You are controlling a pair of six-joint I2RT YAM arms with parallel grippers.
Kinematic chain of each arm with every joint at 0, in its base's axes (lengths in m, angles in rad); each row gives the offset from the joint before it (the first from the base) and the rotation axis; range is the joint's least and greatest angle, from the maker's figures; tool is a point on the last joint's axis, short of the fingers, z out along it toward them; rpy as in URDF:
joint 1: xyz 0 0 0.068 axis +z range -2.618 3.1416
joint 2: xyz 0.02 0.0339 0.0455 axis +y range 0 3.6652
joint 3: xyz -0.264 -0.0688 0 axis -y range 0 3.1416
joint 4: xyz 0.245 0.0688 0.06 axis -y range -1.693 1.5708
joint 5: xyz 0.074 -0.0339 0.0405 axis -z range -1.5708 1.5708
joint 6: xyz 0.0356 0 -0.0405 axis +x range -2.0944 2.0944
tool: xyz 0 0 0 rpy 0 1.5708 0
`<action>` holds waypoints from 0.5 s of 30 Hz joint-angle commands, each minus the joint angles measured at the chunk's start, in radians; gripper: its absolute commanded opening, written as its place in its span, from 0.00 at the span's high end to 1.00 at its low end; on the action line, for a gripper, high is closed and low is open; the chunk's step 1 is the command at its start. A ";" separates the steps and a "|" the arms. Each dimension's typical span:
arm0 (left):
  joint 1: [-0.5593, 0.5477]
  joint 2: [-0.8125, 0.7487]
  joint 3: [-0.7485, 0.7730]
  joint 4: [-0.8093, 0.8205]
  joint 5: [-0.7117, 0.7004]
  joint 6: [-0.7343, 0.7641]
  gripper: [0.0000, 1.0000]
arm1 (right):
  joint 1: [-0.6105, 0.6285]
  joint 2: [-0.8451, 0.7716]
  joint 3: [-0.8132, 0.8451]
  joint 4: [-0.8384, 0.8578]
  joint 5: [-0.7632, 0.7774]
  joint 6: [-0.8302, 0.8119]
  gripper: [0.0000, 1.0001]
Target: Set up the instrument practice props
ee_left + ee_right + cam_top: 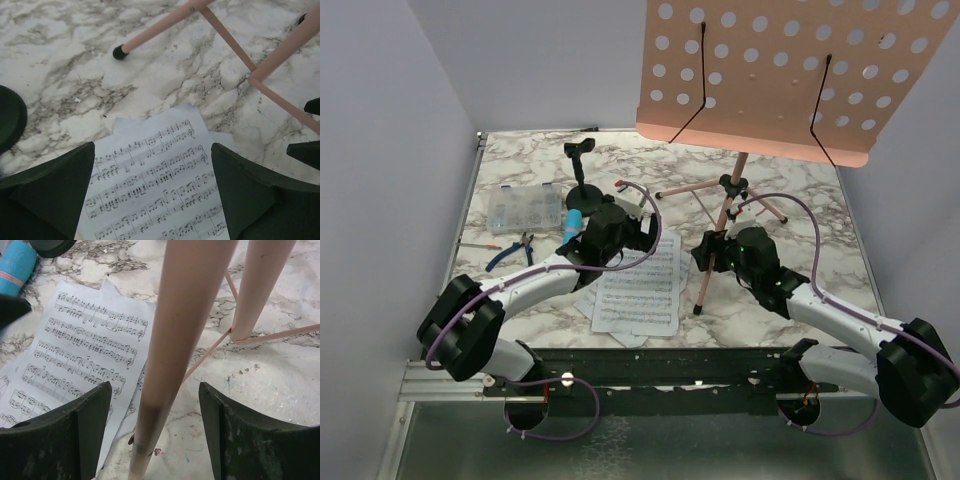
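The pink music stand stands upright, its hole-punched panel (pixel 770 70) at the top right and its tripod legs (pixel 720 215) on the marble table. White sheet-music pages (pixel 642 290) lie flat in front of the legs. My left gripper (pixel 642 238) hovers open over the upper edge of the pages (pixel 155 185), with nothing between its fingers. My right gripper (pixel 708 252) is open around the front tripod leg (pixel 175 340), with a gap on both sides. The blue toy microphone (pixel 575 222) lies beside the black mic stand (pixel 585 185), partly hidden by my left arm.
A clear compartment box (pixel 525 208) sits at the left of the table. Blue-handled pliers (pixel 515 250) lie just in front of it. White walls close in the left and back sides. A pink leg with a black foot cap (pixel 119 52) reaches across the table beyond the pages.
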 commanded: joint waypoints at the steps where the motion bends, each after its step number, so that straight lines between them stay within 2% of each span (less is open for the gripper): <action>1: 0.022 0.050 0.055 -0.249 0.162 -0.201 0.01 | 0.008 -0.017 -0.013 -0.026 0.037 0.006 0.25; 6: 0.074 0.113 0.058 -0.257 0.272 -0.364 0.01 | 0.008 -0.012 -0.010 -0.029 0.032 0.006 0.25; 15: 0.204 0.180 0.063 -0.214 0.475 -0.462 0.01 | 0.008 -0.053 -0.016 -0.035 0.039 0.013 0.25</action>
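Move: The sheet music lies below and behind my left hand, its middle about 11 cm back, 3 cm to the left and some 16 cm down; my fingers are over its far edge. On the table, the stand's left foot is about 12 cm ahead and 3 cm right, its near foot some 18 cm back and 13 cm right, and the phone holder base about 11 cm ahead and 17 cm left. From my right hand, the sheet music's middle is roughly 9 cm back, 17 cm left and 11 cm down. I sink my left hand about 9 cm towards the far part of the sheet music, fingers still wide open, easing back a little as I tip them down some 30 degrees and slow near the end, without touching the paper. My right hand stays put, half-open fingers still on either side of the stand's near leg. ##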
